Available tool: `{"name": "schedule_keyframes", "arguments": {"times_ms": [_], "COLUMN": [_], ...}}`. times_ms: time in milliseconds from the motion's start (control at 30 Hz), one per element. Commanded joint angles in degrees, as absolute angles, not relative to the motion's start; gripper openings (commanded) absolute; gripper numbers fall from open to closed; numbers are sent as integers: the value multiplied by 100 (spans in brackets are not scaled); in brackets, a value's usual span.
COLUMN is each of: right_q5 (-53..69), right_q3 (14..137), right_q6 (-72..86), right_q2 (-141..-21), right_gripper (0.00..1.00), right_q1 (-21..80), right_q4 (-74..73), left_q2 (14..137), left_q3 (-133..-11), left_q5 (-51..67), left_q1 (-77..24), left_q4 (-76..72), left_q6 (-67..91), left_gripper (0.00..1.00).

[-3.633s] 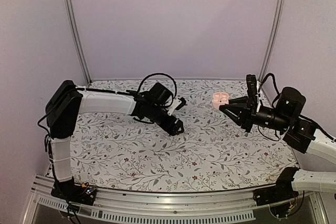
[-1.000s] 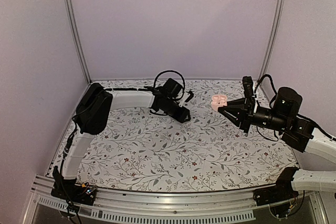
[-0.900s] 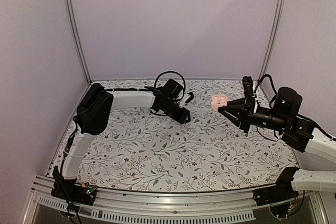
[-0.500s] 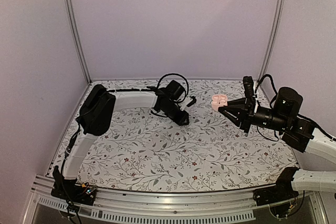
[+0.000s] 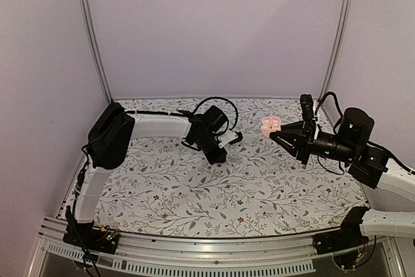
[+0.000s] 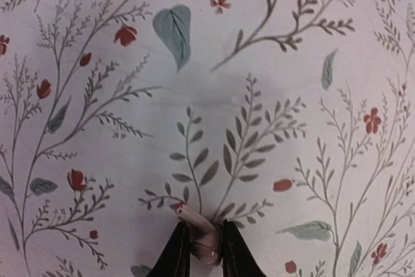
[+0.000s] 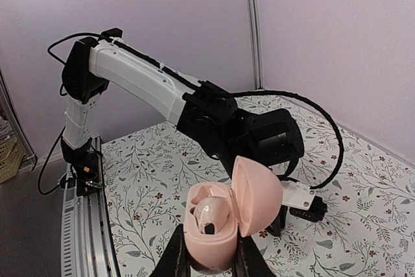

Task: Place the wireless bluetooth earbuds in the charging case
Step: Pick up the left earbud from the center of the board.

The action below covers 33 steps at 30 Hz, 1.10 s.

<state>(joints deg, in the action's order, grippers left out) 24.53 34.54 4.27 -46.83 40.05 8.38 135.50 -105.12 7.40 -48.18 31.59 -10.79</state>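
Note:
The pale pink charging case (image 7: 220, 235) is held up off the table, its lid swung open to the right, with my right gripper (image 7: 209, 251) shut on its lower half. One glossy pink earbud (image 7: 211, 211) sits in a socket inside. From above, the case (image 5: 270, 123) shows at the right gripper's tip (image 5: 277, 132) at the back right. My left gripper (image 6: 205, 230) points down at the cloth, fingers pressed on both sides of a second earbud (image 6: 203, 243), whose stem angles up-left. In the top view the left gripper (image 5: 218, 155) hides that earbud.
A floral cloth (image 5: 194, 186) covers the table. Lilac walls and two aluminium posts (image 5: 91, 37) close in the back and sides. A metal rail (image 5: 194, 261) runs along the near edge. The left arm's black cable (image 5: 217, 103) loops over its wrist.
The left gripper's fingers have come together on the earbud on the cloth, and its wrist has shifted slightly left and nearer. The right arm and the case have not moved.

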Motion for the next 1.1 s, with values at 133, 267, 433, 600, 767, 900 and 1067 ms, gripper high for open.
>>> {"name": "schedule_keyframes", "arguments": {"times_ms": [133,267,433,600,767,900,1067], "right_q5": [2548,2561,2566,2550,2540,2565,2564], "right_q3": [3651,3656,3661,3682,3709,3700,3674], "right_q6": [412,409,411,387,350,376,408], "right_q2": [-4661,-4658,-4652,-4625,-4617,-4606,-4564], "right_gripper": [0,0,0,0,0,0,0], "right_q1": [3978,3973,3973,3976,3973,3973,3975], "right_q4": [888,879,875,827,791,796,783], "left_q2": [11759,11165,11073,10490,9297,8839,9483], "left_q3": [-8303,-7743,-7807,-7514,-6221,-5561,-5954], "left_q5": [979,702,330,92,-808,-1047,-1645], "left_q1": [-5070,-4926,-4752,-4735,-4903,-4767,-4726], "left_q4": [3462,3296,3269,2547,1035,378,989], "left_q6": [-2266,-2541,-2528,-2127,-1567,-818,-254], "left_gripper": [18,29,52,77,99,100,100]}}
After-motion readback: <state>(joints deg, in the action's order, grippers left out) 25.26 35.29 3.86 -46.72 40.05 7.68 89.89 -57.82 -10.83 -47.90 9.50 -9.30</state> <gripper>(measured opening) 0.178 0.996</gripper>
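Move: Between the left fingertips, right at the cloth, the earbud is already pinched; the bare spot where it will be left is about 8 cm back and 7 cm to the left. The closed whitish case lies some 17 cm ahead and 15 cm left of this hand, and the open pink charging case is held about 15 cm back, 14 cm right and 28 cm above it. From the right hand the earbud is roughly 15 cm ahead, 14 cm left and 28 cm below. Dragging the pinched earbud low over the cloth, the left hand sweeps quickly back about 9 cm and left some 7 cm, then lets go as it starts to rise. It climbs to about 12 cm higher, easing forward and farther left, while the fingers spread fully and the wrist tilts some 25 degrees so that they point more forward. ##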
